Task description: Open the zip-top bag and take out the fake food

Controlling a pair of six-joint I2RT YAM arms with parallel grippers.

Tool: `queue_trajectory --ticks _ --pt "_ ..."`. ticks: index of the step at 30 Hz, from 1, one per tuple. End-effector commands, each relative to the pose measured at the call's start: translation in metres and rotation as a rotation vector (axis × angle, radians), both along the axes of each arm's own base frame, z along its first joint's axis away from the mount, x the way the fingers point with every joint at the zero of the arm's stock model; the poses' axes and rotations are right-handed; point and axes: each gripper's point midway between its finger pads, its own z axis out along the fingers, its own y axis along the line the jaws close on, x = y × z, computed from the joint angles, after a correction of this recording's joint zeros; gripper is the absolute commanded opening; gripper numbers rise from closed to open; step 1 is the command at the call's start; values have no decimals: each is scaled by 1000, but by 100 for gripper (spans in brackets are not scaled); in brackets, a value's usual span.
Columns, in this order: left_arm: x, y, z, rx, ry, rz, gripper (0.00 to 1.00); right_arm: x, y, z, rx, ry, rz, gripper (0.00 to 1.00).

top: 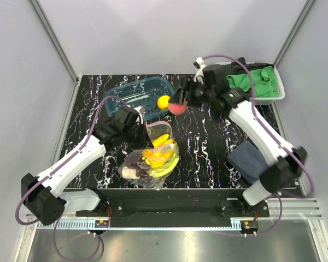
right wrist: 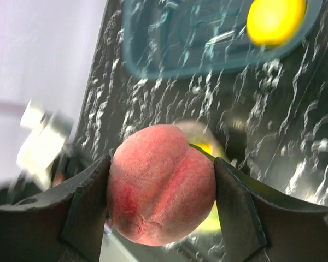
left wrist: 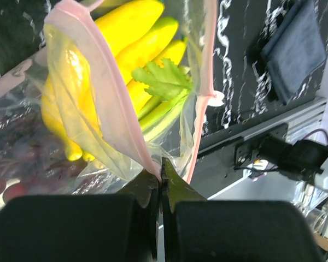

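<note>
The clear zip-top bag [top: 152, 158] lies at the table's front centre with its pink zip strip [left wrist: 112, 93] gaping. Inside it show the yellow banana bunch [left wrist: 128, 43], the green celery leaves [left wrist: 165, 81] and dark purple grapes [top: 135, 161]. My left gripper [left wrist: 162, 166] is shut on one edge of the bag's mouth, pinching the pink strip. My right gripper [right wrist: 161, 188] is shut on the pink-red peach [right wrist: 162, 184], held in the air by the tray's right end [top: 178, 105]. The yellow lemon [top: 163, 102] rests in the blue-tinted clear tray [top: 126, 91].
A white bin [top: 279, 94] with a green cloth [top: 257, 81] and a black cloth stands at the back right. A dark folded cloth [top: 248, 161] lies at the front right. The table's front edge and mounting rail [left wrist: 273, 147] sit close to the bag.
</note>
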Motion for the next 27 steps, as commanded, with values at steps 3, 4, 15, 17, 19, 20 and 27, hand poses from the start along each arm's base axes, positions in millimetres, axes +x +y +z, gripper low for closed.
queue_trajectory --ticks 3,4,15,17,19,20,27 --pt "-19 18 -6 39 9 -18 0 92 34 -24 -77 -92 2 18" --pt "-21 18 -6 38 13 -19 0 107 40 -47 -102 -67 4 19" --pt "-31 16 -8 42 10 -133 0 182 104 -107 -85 -38 46 47" --pt "-30 13 -4 35 -1 -161 0 190 113 -124 -83 -1 31 67" --pt "-33 8 -5 24 13 -216 0 193 115 -147 -93 47 19 78" --pt "-33 5 -1 18 15 -234 0 195 117 -142 -79 45 13 84" --pt "-33 6 12 39 6 -280 0 179 110 -142 -112 82 40 100"
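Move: The right hand already holds the peach; the blue tray's middle lies about 20 cm ahead of it, 19 cm to its left and 27 cm below. The yellow apple in the tray is some 18 cm ahead and 8 cm left, and the bag about 10 cm back and 14 cm left. The left hand, still pinching the bag's edge, has the tray's middle some 33 cm ahead and 4 cm left. Right hand swings about 28 cm forward, down and left to the tray, releasing the peach; left eases back. ##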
